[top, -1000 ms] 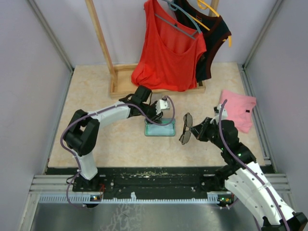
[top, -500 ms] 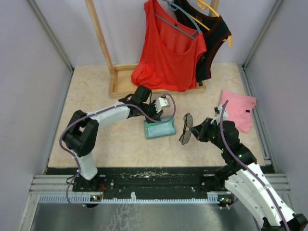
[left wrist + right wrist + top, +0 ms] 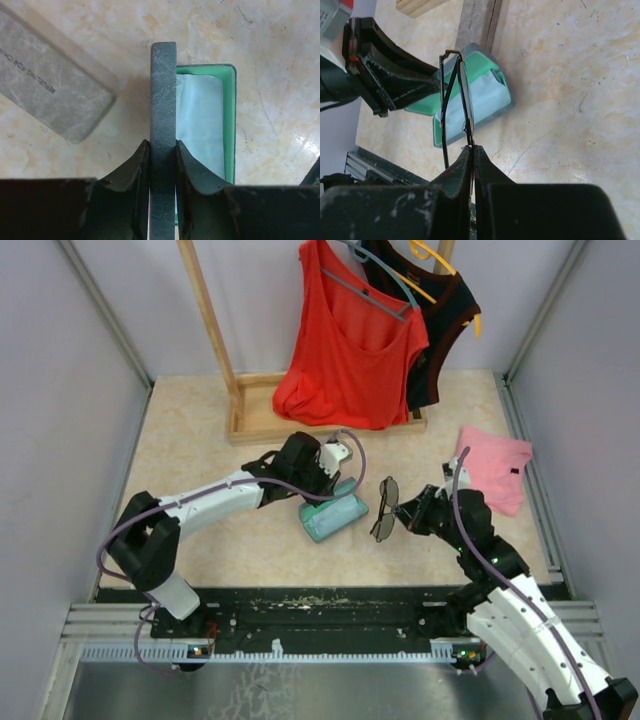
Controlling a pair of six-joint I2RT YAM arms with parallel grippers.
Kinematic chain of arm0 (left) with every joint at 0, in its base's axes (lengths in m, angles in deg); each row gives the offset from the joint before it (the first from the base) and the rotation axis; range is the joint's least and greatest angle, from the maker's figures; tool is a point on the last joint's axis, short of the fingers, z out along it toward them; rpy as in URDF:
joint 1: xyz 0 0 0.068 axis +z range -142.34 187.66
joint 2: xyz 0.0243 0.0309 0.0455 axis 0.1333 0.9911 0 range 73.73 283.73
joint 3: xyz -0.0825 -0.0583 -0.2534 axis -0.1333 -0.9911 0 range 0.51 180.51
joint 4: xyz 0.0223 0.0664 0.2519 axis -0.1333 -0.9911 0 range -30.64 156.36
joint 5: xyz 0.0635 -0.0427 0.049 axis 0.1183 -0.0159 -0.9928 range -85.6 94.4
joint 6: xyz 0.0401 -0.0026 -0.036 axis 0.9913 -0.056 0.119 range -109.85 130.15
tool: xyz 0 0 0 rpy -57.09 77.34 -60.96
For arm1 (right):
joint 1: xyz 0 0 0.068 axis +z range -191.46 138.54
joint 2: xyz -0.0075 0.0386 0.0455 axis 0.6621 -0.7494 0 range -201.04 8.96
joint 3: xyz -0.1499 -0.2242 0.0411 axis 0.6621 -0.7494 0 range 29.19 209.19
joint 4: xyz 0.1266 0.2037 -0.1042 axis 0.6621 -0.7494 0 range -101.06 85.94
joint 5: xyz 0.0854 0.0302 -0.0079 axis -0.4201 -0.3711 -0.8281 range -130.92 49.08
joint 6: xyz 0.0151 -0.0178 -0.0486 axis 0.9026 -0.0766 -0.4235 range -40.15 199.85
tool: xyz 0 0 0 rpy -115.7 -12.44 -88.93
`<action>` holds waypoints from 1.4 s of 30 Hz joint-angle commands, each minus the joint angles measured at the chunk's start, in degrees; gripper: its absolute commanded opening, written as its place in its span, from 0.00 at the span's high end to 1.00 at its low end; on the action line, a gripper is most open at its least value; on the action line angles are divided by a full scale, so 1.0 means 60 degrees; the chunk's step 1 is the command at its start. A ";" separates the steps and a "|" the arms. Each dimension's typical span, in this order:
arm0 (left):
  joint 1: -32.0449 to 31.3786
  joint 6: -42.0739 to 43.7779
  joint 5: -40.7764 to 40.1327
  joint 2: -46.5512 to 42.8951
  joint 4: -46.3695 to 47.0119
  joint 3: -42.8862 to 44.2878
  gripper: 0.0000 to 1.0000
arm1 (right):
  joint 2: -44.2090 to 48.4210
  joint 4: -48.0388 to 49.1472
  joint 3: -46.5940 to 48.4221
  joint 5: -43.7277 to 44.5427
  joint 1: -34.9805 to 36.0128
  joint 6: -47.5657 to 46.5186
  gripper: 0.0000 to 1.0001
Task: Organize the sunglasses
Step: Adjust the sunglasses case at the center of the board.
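Observation:
One pair of sunglasses (image 3: 385, 508) with a thin dark frame hangs in the air, my right gripper (image 3: 408, 512) shut on its edge. In the right wrist view the sunglasses (image 3: 456, 95) stand upright above the gripper (image 3: 472, 147), over the open case (image 3: 487, 107). That glasses case (image 3: 333, 516) lies open just left of them, green inside, with a light blue cloth (image 3: 200, 117) in it. My left gripper (image 3: 163, 146) is shut on the case's raised grey lid (image 3: 163, 90). No second pair shows.
A second grey case (image 3: 47, 92) lies closed on the table beside the open one. A wooden rack base (image 3: 250, 420) with a red top (image 3: 350, 350) and a black top (image 3: 445, 320) stands at the back. A pink cloth (image 3: 497, 467) lies at the right.
My left arm has swung forward and its jaws have closed on the lid. The open case has turned and slid slightly toward the sunglasses. The right arm has held still.

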State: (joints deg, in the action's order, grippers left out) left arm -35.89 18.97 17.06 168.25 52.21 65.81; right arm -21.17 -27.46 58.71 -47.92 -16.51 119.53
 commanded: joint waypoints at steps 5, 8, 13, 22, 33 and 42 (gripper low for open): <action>-0.0805 -0.3321 -0.2799 -0.1218 0.0986 -0.1079 0.87 | -0.0205 0.0679 0.0084 -0.0136 -0.0042 0.0123 1.00; -0.1050 -0.4319 -0.4140 -0.1535 0.1107 -0.1520 0.87 | -0.0277 0.0760 0.0037 -0.0155 -0.0049 0.0187 1.00; -0.1505 -0.5931 -0.6281 -0.1840 0.0805 -0.2087 0.96 | -0.0463 0.0976 -0.0038 -0.0249 -0.0042 0.0446 1.00; -0.2023 -0.8152 -0.7717 -0.2079 0.0676 -0.2978 0.93 | -0.1364 0.1683 -0.0054 -0.0973 -0.0046 0.1012 1.00; -0.2131 -0.8619 -0.7241 -0.2181 0.0951 -0.3306 0.63 | -0.2923 0.2774 0.0259 -0.0510 0.1186 0.1438 1.00; -0.2131 -0.8406 -0.6900 -0.2650 0.1274 -0.3461 0.49 | -0.4895 0.4300 0.0648 -0.0930 0.1525 0.1426 1.00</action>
State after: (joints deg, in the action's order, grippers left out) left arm -48.35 -31.61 -25.19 154.59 57.61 45.46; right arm -47.29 -9.97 58.01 -52.54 -7.81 128.06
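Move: The left hand already grips the open lid of the sunglasses case, whose middle lies slantwise about 3 cm back, 2 cm right and 5 cm below it; the squared-up spot at the board's centre is some 5 cm back and 2 cm left. The grey case lies about 11 cm ahead, 1 cm left. From the right hand, holding the sunglasses, the sunglasses case is roughly 14 cm left, 1 cm back and 11 cm down. Still pinching the lid, the left hand swings the sunglasses case about 50 degrees counter-clockwise, first drawing back, then mainly left (about 6 cm) and settling slightly lower; it then opens its fingers to let go of the lid and starts to rise. The right hand keeps the sunglasses and brings them left and down towards the case, slowly, then faster, tipping its fingers further down. ##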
